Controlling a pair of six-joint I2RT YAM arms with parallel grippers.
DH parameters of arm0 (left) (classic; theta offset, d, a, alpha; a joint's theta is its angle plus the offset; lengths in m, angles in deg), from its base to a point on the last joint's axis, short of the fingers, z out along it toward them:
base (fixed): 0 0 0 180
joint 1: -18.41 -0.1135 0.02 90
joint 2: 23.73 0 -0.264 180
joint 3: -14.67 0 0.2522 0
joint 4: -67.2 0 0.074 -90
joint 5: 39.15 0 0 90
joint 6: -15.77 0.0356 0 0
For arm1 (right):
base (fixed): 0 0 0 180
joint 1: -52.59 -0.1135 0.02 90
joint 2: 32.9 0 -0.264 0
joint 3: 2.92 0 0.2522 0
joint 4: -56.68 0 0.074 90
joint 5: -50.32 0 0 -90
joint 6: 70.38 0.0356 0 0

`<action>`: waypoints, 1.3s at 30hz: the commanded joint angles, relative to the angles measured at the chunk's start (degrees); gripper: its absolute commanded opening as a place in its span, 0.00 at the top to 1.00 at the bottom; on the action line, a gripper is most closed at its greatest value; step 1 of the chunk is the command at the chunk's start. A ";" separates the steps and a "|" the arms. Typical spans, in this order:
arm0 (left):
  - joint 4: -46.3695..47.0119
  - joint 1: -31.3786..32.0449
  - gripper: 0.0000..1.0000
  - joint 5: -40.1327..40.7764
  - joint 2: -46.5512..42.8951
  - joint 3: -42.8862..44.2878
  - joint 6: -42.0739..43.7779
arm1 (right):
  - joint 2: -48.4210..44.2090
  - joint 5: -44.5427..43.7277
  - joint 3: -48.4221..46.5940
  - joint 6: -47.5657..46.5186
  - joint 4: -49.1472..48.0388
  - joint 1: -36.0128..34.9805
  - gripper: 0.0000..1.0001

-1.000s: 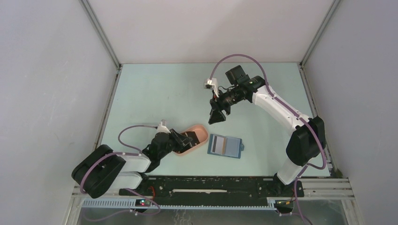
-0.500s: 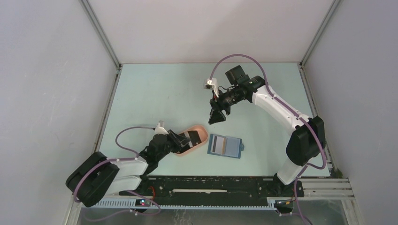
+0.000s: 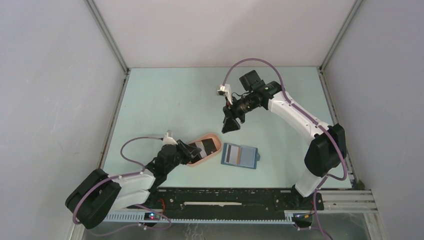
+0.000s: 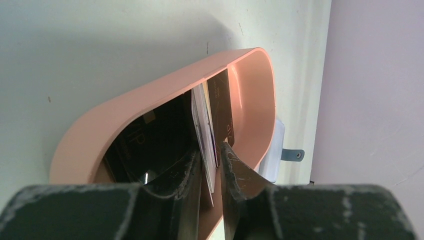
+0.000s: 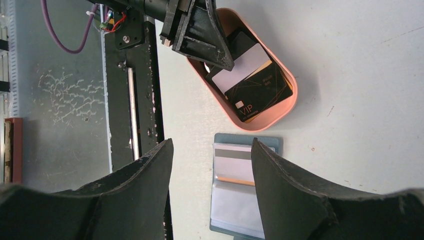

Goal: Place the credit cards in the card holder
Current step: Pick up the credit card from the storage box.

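My left gripper (image 4: 209, 149) is nearly shut by a pale-faced credit card (image 4: 204, 125), seen edge-on and lying in the pink tray (image 4: 150, 100). From the right wrist view the same card (image 5: 240, 64) lies beside a black VIP card (image 5: 260, 90) in the tray. The blue card holder (image 3: 240, 155) lies open right of the tray, with a dark-striped card (image 5: 232, 155) in its left pocket. My right gripper (image 5: 211, 142) hangs open high above the holder (image 5: 239, 200), holding nothing.
The pink oval tray (image 3: 212, 142) sits near the table's front edge, touching distance from the holder. The black base rail (image 5: 130, 90) runs along the near edge. Grey walls enclose the table on three sides.
The left arm's elbow and base link have dropped toward the near left corner, while its gripper stays at the tray. The right arm has not moved.
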 commanded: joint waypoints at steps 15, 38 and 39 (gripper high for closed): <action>-7.80 -0.35 0.92 4.00 -8.76 -2.17 -0.04 | -0.11 0.63 -0.66 -1.07 0.52 -0.93 0.33; -52.36 -0.30 1.00 9.58 -45.23 7.21 15.65 | -2.61 0.54 -0.37 -4.31 2.48 -1.19 0.33; -53.13 -0.28 1.00 9.21 -46.12 7.76 16.68 | -2.97 0.47 -0.22 -4.83 2.72 -1.19 0.33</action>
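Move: The black credit card to be taken stands tilted in the storage box at the left fingertips, its middle about 3 cm ahead and 1 cm below. The white card lies some 1 cm ahead, 2 cm right and 2 cm below; the card holder is about 19 cm right, 2 cm back and 4 cm below. From the idle right hand the black card lies roughly 15 cm left, 3 cm back and 16 cm below. Left fingers shut on the black card's edge and draw it about 5 cm left, 3 cm up, slightly back. ##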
